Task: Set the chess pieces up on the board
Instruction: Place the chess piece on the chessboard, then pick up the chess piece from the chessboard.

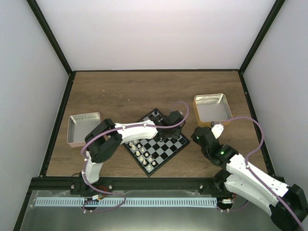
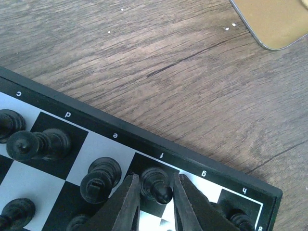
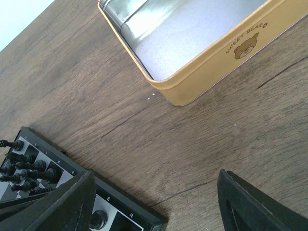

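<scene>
The board lies turned like a diamond at the table's middle. White chess pieces stand in rows at its near left side. Black chess pieces stand along its far edge, by the letters on the rim. One black piece stands upright on the d square. My left gripper straddles an upright black piece on the f square, jaws slightly open, fingers close to its base. My right gripper hangs wide open and empty over bare wood beside the board's corner.
An empty metal tin with a tan rim sits at the back right, just ahead of the right gripper. A second metal tray with a pink rim stands at the left. Dark frame rails border the table.
</scene>
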`<state>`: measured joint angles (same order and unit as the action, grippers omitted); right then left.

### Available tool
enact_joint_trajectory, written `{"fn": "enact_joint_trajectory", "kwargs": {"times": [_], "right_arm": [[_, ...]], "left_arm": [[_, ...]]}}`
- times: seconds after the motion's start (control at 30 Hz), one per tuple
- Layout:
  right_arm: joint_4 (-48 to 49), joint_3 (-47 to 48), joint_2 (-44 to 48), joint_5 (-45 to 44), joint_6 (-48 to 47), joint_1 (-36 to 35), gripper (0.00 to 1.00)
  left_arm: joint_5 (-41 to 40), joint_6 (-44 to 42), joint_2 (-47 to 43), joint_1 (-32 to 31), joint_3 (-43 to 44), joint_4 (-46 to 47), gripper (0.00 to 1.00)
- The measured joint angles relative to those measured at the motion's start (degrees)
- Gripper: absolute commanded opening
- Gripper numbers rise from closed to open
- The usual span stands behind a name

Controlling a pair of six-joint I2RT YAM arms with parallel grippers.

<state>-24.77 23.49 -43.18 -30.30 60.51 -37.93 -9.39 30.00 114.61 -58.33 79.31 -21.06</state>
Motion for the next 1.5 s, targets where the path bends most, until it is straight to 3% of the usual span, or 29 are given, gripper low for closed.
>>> {"fn": "enact_joint_trajectory", "kwargs": {"times": [0.4,0.77,0.93,1.2,1.5], "right_arm": [[1.0,0.0,0.3,2.6,-2.8,0.0,0.71],[3.2,8.5,-8.5,16.0,-12.6,-0.2,0.65],[4.7,13.2,-15.6,19.1,-14.4,-5.8,0.61],[2.9,22.3,-29.2,20.9,-14.4,-16.3,0.45],[1.3,23.3,-39.4,28.0,-14.4,-22.9,0.41]], "left_arm": [[-0.3,0.1,-5.1,-0.5,0.2,-1.7,0.31],[-16.8,-1.2,-26.8,-0.5,-12.0,0.0,0.42],[-24.4,-3.0,-38.7,-0.4,-19.6,1.9,0.48],[-32.8,-4.3,-55.4,0.0,-27.5,2.4,0.52],[-34.5,-3.1,-62.0,0.3,-33.8,2.7,0.52]]}}
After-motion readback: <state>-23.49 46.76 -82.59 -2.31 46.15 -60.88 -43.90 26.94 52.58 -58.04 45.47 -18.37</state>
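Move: The left fingers, already slack, straddle the black piece on square f at the board's far-right edge, its middle about 1 cm below the hand point; its e-square neighbour is roughly 2 cm ahead and 2 cm left. For the right hand, the loose black piece lies about 8 cm back, 24 cm left and 8 cm down (12 cm back, 8 cm left of the left hand). A white pawn sits 2 cm back and 2 cm left of that loose piece, and the corner-square black piece is about 13 cm left and 1 cm ahead of the right hand. Open the left gripper wider and lift it off the f-square piece, straight up at first, then sweep it up and left off the board, about 20 cm each way, tilting the fingers up by some 35 degrees. Swing the right gripper left over the board towards the loose black piece, then back and down in the last part, turning it counter-clockwise and tipping it down while its fingers partly close, still empty. ##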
